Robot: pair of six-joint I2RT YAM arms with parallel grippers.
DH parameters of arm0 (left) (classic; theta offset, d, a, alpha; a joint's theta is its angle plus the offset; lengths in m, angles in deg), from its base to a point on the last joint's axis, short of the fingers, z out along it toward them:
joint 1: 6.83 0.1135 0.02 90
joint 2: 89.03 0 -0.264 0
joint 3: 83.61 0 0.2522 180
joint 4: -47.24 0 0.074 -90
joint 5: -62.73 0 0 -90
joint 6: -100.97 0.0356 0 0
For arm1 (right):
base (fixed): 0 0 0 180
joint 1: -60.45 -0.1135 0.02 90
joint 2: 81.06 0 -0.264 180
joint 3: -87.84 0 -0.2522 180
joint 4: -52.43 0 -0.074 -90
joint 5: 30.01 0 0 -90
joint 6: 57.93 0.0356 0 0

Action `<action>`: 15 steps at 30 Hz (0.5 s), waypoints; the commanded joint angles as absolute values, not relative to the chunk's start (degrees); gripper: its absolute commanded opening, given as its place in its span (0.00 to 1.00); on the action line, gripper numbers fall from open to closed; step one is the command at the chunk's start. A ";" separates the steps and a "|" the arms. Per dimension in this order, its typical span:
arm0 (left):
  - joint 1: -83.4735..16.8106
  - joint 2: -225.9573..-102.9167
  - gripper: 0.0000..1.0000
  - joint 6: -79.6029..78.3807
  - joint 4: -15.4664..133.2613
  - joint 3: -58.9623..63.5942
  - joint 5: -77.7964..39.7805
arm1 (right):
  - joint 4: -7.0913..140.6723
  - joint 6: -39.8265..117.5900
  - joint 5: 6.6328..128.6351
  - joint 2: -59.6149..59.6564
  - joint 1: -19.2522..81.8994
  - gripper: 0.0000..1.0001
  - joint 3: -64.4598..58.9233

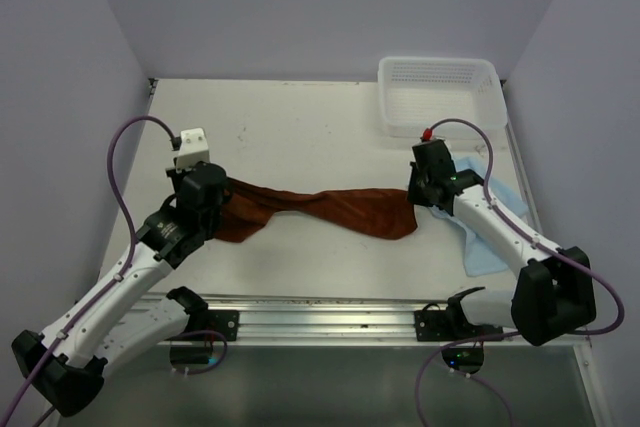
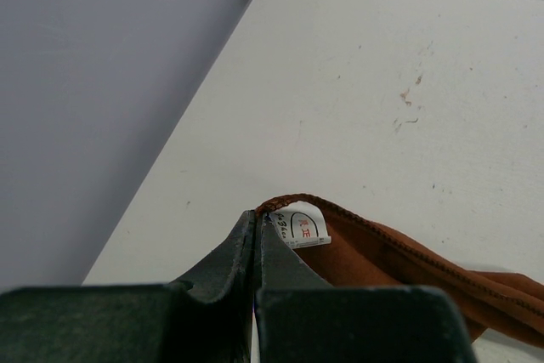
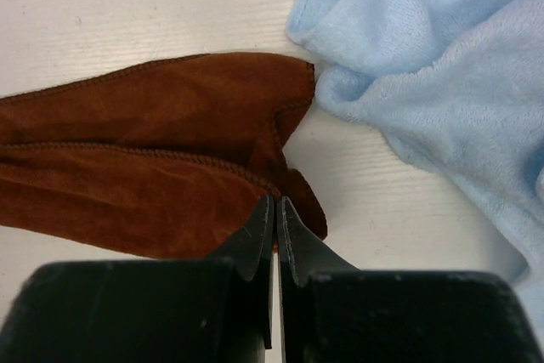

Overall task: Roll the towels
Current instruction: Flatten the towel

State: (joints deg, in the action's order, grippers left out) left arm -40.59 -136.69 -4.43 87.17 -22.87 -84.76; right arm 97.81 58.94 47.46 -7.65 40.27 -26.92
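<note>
The rust brown towel (image 1: pixel 330 209) lies stretched across the table between my two arms. My left gripper (image 2: pixel 257 218) is shut on its left corner, right by the white care label (image 2: pixel 302 225). At the other end my right gripper (image 3: pixel 277 201) is shut on the towel's edge (image 3: pixel 153 159). The light blue towel (image 1: pixel 487 232) lies crumpled at the right, partly under my right arm, and fills the upper right of the right wrist view (image 3: pixel 442 65). In the top view the left gripper (image 1: pixel 208 192) and the right gripper (image 1: pixel 418 192) sit at the brown towel's two ends.
A white mesh basket (image 1: pixel 440 92) stands at the back right corner. Grey walls close in the table on the left, back and right. A metal rail (image 1: pixel 320 312) runs along the near edge.
</note>
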 commanded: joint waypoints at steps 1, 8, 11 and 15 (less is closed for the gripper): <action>-40.23 -135.61 0.00 -4.32 84.73 -23.01 -87.03 | 96.43 59.22 47.16 -6.53 40.32 0.00 -27.34; -40.23 -137.10 0.00 -3.80 84.03 -23.10 -87.30 | 96.43 58.96 47.77 -7.93 40.32 0.00 -23.75; -40.06 -139.21 0.00 -3.27 84.38 -21.17 -86.95 | 97.39 58.35 47.16 -9.51 40.32 0.00 -19.28; -37.25 -143.51 0.00 -2.12 84.46 -15.82 -83.00 | 100.20 57.03 44.88 -9.17 40.32 0.00 -10.06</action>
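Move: The right hand grips the brown towel's right end; the towel's middle lies some 20 cm to its left, 4 cm back and 8 cm below. The blue towel's middle is about 14 cm to its right, 4 cm back and 10 cm down, and the white basket about 20 cm ahead, 7 cm right and 6 cm lower. From the left hand, which holds the other end higher up, the brown towel's middle is about 24 cm right, 3 cm back and 20 cm down. Dipping first by about 1 cm, the right hand then swings up faster and faster, ending some 5 cm higher and 2.5 cm forward, its fingers tipping slightly up and still shut on the brown towel's hem. The left hand keeps its pinch on the labelled end, nearly still until it eases about 1 cm forward and a little down at the end. ##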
